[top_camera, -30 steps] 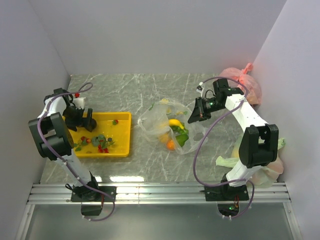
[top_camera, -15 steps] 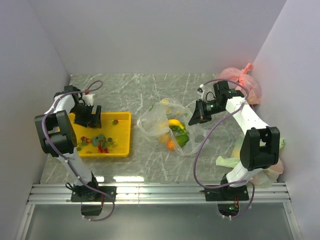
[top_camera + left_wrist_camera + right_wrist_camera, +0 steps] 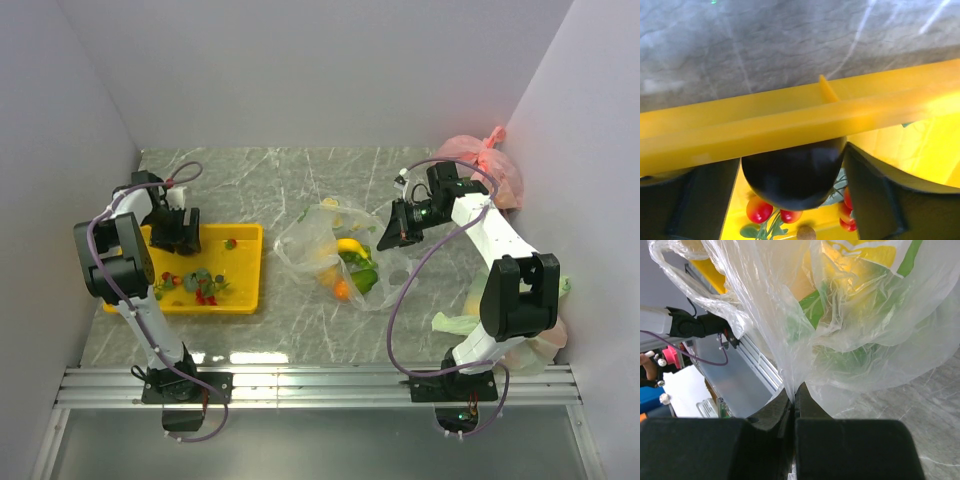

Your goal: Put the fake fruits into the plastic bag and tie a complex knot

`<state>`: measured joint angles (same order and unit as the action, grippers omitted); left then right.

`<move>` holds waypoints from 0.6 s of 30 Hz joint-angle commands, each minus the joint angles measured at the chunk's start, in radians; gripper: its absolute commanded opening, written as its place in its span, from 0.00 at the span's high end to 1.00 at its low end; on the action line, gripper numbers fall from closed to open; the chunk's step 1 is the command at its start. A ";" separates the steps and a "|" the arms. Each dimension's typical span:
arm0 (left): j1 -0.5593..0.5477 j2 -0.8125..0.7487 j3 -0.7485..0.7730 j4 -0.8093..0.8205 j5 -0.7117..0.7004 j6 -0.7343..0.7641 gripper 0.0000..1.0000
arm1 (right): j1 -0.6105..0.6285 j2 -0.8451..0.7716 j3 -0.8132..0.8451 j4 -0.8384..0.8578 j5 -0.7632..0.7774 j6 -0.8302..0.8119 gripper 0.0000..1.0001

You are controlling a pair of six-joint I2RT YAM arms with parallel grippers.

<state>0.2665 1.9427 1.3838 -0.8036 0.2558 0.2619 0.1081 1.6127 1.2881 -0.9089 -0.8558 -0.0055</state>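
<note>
The plastic bag [image 3: 318, 240] lies mid-table with a yellow banana [image 3: 350, 245], an orange [image 3: 341, 290] and a green fruit [image 3: 364, 277] inside. My right gripper [image 3: 386, 236] is shut on the bag's film [image 3: 790, 340] at its right edge. My left gripper [image 3: 176, 232] is low in the far left corner of the yellow tray [image 3: 246, 272]. In the left wrist view a dark round fruit [image 3: 795, 172] fills the gap between its wide-set fingers [image 3: 875, 200] and touches both. Red berries [image 3: 206, 296] and green leaves [image 3: 200, 278] lie loose in the tray.
A pink knotted bag [image 3: 482, 165] sits in the far right corner. Pale green bags [image 3: 525, 335] lie beside the right arm's base. The tray's far rim [image 3: 790, 125] crosses the left wrist view just above the dark fruit. Walls close in on three sides.
My left gripper has moved down to the tray's far left corner and its jaws have narrowed slightly around the dark fruit. The right gripper has barely shifted, still pinching the bag.
</note>
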 commanded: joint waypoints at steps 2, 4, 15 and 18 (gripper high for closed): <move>-0.012 -0.030 -0.012 0.011 0.074 0.008 0.24 | -0.005 -0.020 0.022 0.002 0.006 -0.017 1.00; -0.012 -0.053 -0.020 -0.003 0.112 0.023 0.32 | -0.005 -0.020 0.020 0.004 0.011 -0.021 1.00; -0.257 -0.260 0.319 -0.263 0.382 0.070 0.48 | -0.005 -0.033 -0.007 0.033 -0.006 -0.004 1.00; -0.457 -0.272 0.432 -0.231 0.401 0.007 0.46 | -0.005 -0.034 -0.013 0.045 -0.015 0.002 1.00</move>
<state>-0.0109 1.7466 1.7111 -1.0084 0.5373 0.3004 0.1078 1.6127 1.2869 -0.8978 -0.8570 -0.0082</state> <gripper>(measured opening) 0.682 0.007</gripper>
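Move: The dark round fruit already sits between the left hand's open fingers, its middle within about 1 cm of the hand point. The strawberry lies about 12 cm to the left hand's right and level with it, the leafy berry cluster some 10 cm back and 4 cm right, and the clear plastic bag about 39 cm right and 4 cm back. From the right hand, which pinches the bag, the dark fruit is roughly 47 cm left, 7 cm ahead and 14 cm lower. The left hand closes its fingers on the dark fruit, easing a couple of centimetres to the right as the grip settles, then lifts it with growing speed about 17 cm up out of the yellow tray while swinging some 15 cm right towards the plastic bag, with a slight reach forward only late on. On the way the wrist turns clockwise and tips its fingers forward and to the right, some 30 degrees in all, while the right hand stays in place and keeps its pinch on the bag. ##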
